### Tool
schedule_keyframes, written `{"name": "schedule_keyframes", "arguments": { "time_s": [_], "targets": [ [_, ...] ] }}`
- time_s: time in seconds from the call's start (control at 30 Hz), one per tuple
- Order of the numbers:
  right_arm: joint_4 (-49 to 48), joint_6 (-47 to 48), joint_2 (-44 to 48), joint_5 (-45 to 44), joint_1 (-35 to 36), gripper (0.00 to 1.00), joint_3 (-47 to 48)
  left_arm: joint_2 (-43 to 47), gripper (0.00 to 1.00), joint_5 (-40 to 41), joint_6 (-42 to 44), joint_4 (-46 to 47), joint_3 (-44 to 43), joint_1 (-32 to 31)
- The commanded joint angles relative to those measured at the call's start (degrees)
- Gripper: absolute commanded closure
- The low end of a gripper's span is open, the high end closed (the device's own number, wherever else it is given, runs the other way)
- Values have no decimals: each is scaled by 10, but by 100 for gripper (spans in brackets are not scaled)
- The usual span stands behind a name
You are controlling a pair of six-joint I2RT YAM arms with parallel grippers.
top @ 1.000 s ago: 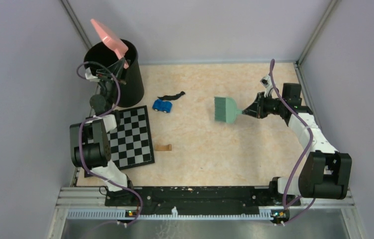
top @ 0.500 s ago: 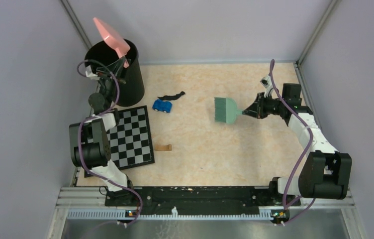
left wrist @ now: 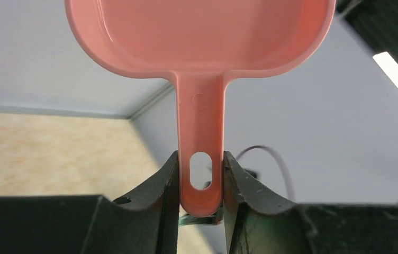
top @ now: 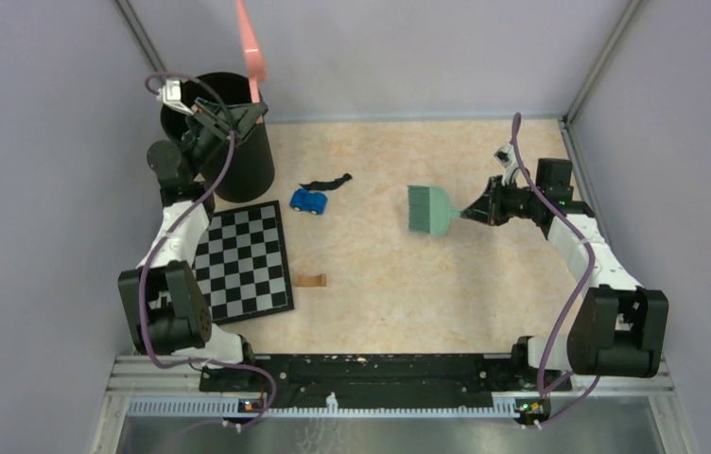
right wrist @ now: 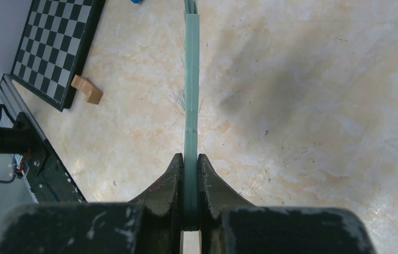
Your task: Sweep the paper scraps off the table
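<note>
My left gripper (top: 244, 112) is shut on the handle of a pink dustpan (top: 250, 43) and holds it upright over the black bin (top: 238, 161) at the far left. In the left wrist view the handle (left wrist: 200, 153) sits between both fingers (left wrist: 161, 190), with the pan (left wrist: 199, 32) above. My right gripper (top: 473, 210) is shut on a green brush (top: 430, 208), held over the table (top: 390, 284) right of centre. The brush handle (right wrist: 191, 106) runs edge-on out of that gripper (right wrist: 190, 164). One black paper scrap (top: 325, 180) lies on the table near the bin.
A small blue toy car (top: 309, 200) sits just below the black scrap. A black-and-white chequered board (top: 243, 260) lies at the left, also visible as the board (right wrist: 54, 47) in the right wrist view. A small tan piece (top: 311, 280) rests beside it. Grey walls enclose the table.
The left arm has swung up and back, turning the pink dustpan from a leftward tilt to upright and edge-on above the bin. The right arm and brush have not moved.
</note>
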State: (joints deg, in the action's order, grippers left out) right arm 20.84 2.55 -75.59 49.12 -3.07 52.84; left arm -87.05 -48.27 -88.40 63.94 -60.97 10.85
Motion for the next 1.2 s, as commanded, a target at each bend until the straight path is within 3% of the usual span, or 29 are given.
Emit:
{"name": "schedule_keyframes", "arguments": {
  "time_s": [0.0,0.07,0.17,0.4,0.53,0.8,1.17],
  "targets": [
    [-12,15,-2,11,0,100,16,72,100,-1,346,-394,-39,-26],
    [-13,15,1,10,0,100,15,101,100,53,466,-500,-55,-64],
    [-14,16,1,9,0,100,14,130,100,126,567,-591,-71,-131],
    [-23,7,1,-3,0,100,11,156,100,239,675,-761,-39,-239],
    [-29,-11,-4,-34,1,100,27,177,100,347,750,-847,4,-303],
    [50,-1,-109,-87,73,100,193,231,100,397,803,-880,92,-329],
    [25,-146,-357,-54,189,100,467,353,100,519,810,-807,205,-330]
  ]
}}
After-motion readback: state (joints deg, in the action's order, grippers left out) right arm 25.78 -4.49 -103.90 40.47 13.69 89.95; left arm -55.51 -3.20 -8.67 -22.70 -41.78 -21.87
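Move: Some 11 cm ahead and 11 cm to the right of the left hand, about 41 cm below, lies the black scrap. From that hand the bin stands about 8 cm ahead and 11 cm left, its middle 25 cm down; the blue car about 5 cm ahead, 6 cm right; the wooden block about 17 cm back, 7 cm right. From the right hand the scrap is roughly 20 cm ahead, 32 cm left and 16 cm down, the blue car 13 cm ahead and 37 cm left. Swinging away from the bin, the left hand carries the dustpan right about 10 cm, then down and back, easing left again near the end: some 27 cm lower in all, its wrist rolling about 75 degrees to bring the pan's open face up. After a pause the right hand takes the brush forward and then left, about 11 cm each way and slightly up, towards the black scrap. Both grips stay shut. ##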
